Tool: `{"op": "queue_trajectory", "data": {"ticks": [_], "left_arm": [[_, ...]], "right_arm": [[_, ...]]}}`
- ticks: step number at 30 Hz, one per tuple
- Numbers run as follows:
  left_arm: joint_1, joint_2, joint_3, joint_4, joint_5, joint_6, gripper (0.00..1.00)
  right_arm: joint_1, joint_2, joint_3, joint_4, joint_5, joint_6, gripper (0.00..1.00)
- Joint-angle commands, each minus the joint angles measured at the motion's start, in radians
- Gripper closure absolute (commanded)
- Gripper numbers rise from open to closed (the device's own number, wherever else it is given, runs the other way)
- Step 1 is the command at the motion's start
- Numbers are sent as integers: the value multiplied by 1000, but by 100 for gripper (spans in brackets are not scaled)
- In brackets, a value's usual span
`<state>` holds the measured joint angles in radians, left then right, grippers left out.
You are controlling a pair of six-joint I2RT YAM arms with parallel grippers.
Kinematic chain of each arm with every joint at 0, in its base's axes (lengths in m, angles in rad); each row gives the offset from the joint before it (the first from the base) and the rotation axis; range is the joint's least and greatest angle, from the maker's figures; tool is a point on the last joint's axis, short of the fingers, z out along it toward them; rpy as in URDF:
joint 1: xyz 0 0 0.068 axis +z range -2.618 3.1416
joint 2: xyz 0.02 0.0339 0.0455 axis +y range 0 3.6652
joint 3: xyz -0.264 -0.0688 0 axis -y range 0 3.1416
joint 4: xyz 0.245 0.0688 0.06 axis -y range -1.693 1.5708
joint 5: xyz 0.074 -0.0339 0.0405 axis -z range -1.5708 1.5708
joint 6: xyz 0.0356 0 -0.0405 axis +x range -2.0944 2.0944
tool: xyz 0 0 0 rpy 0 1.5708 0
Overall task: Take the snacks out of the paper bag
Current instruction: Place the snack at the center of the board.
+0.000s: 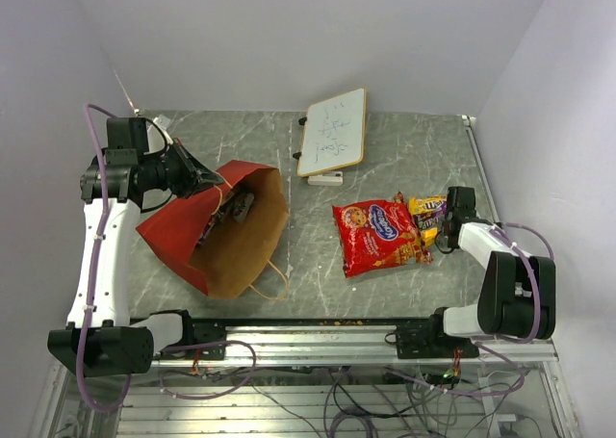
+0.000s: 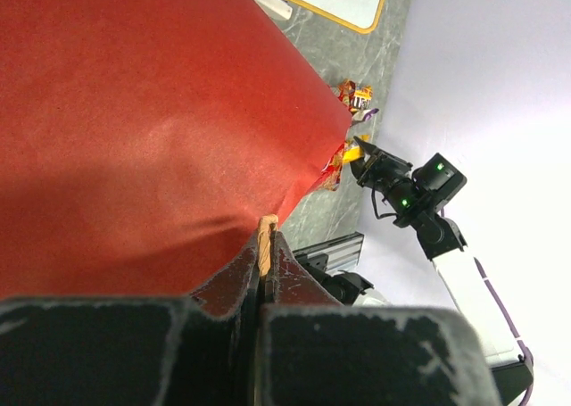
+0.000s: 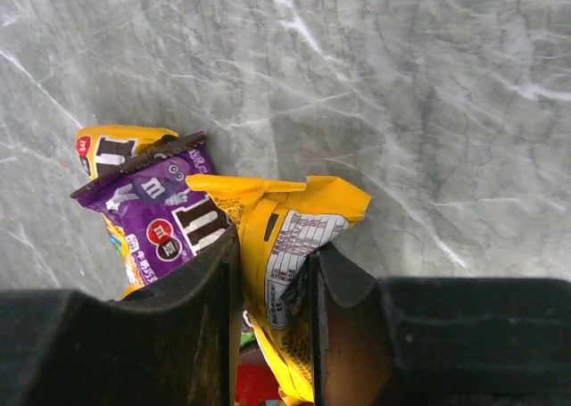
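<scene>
The paper bag lies tilted on its side, mouth toward the near right, brown inside showing. A few small snacks rest inside near its far wall. My left gripper is shut on the bag's twisted paper handle, beside the red side. The red cookie packet lies flat on the table to the right. Beyond it is a small pile of candy bars. My right gripper is partly open around a yellow candy packet, next to a purple one.
A small whiteboard with a wooden frame lies at the back centre, with a white eraser at its near edge. The bag's other loop handle trails toward the front rail. White walls close in on both sides.
</scene>
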<state>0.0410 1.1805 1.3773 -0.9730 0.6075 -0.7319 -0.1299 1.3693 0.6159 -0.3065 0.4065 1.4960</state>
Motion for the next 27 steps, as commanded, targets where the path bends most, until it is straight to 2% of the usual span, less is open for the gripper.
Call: {"op": "queue_trajectory", "data": {"ticks": [1, 7, 13, 17, 21, 24, 27], "left_arm": [[-6, 2, 22, 3, 31, 23, 93], [-6, -1, 23, -9, 38, 33, 93], [-6, -9, 22, -4, 44, 29, 93], [-6, -24, 10, 7, 44, 18, 93], [-6, -36, 3, 5, 43, 16, 93], [-5, -40, -2, 4, 42, 16, 93], [-6, -47, -9, 1, 41, 12, 93]], "right_arm": [[-10, 13, -14, 96, 10, 46, 68], [-10, -36, 35, 25, -23, -14, 36], [-9, -98, 97, -143, -38, -91, 16], [3, -145, 128, -142, -16, -206, 13], [98, -149, 202, -19, 17, -443, 11], [200, -119, 252, 162, -64, -703, 12], [326, -67, 297, 305, -209, -930, 13]]}}
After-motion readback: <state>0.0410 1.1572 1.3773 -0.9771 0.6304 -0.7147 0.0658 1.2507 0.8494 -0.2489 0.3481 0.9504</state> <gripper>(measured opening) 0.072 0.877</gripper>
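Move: The yellow packet is still pinched in the right hand down at table level, its middle about 1 cm back, 1 cm left and 1 cm below the finger point. The purple packet lies roughly 4 cm ahead and 2 cm left of the hand, the other yellow packet some 4 cm ahead and 6 cm left, and the big red cookie bag about 15 cm left and 3 cm back. From the left hand the held packet is some 44 cm right, 2 cm back and 28 cm below. The right hand spreads its fingers from about a quarter open to nearly wide open and lets go of the yellow packet beside the purple one, easing only some 1.5 cm forward while low. It then lifts clear, mostly straight up at first, and late on speeds off forward and left towards the whiteboard while still climbing, ending about 12 cm higher and 7 cm both forward and left, the wrist swinging some 35 degrees counter-clockwise with the hand's left side dipping. ##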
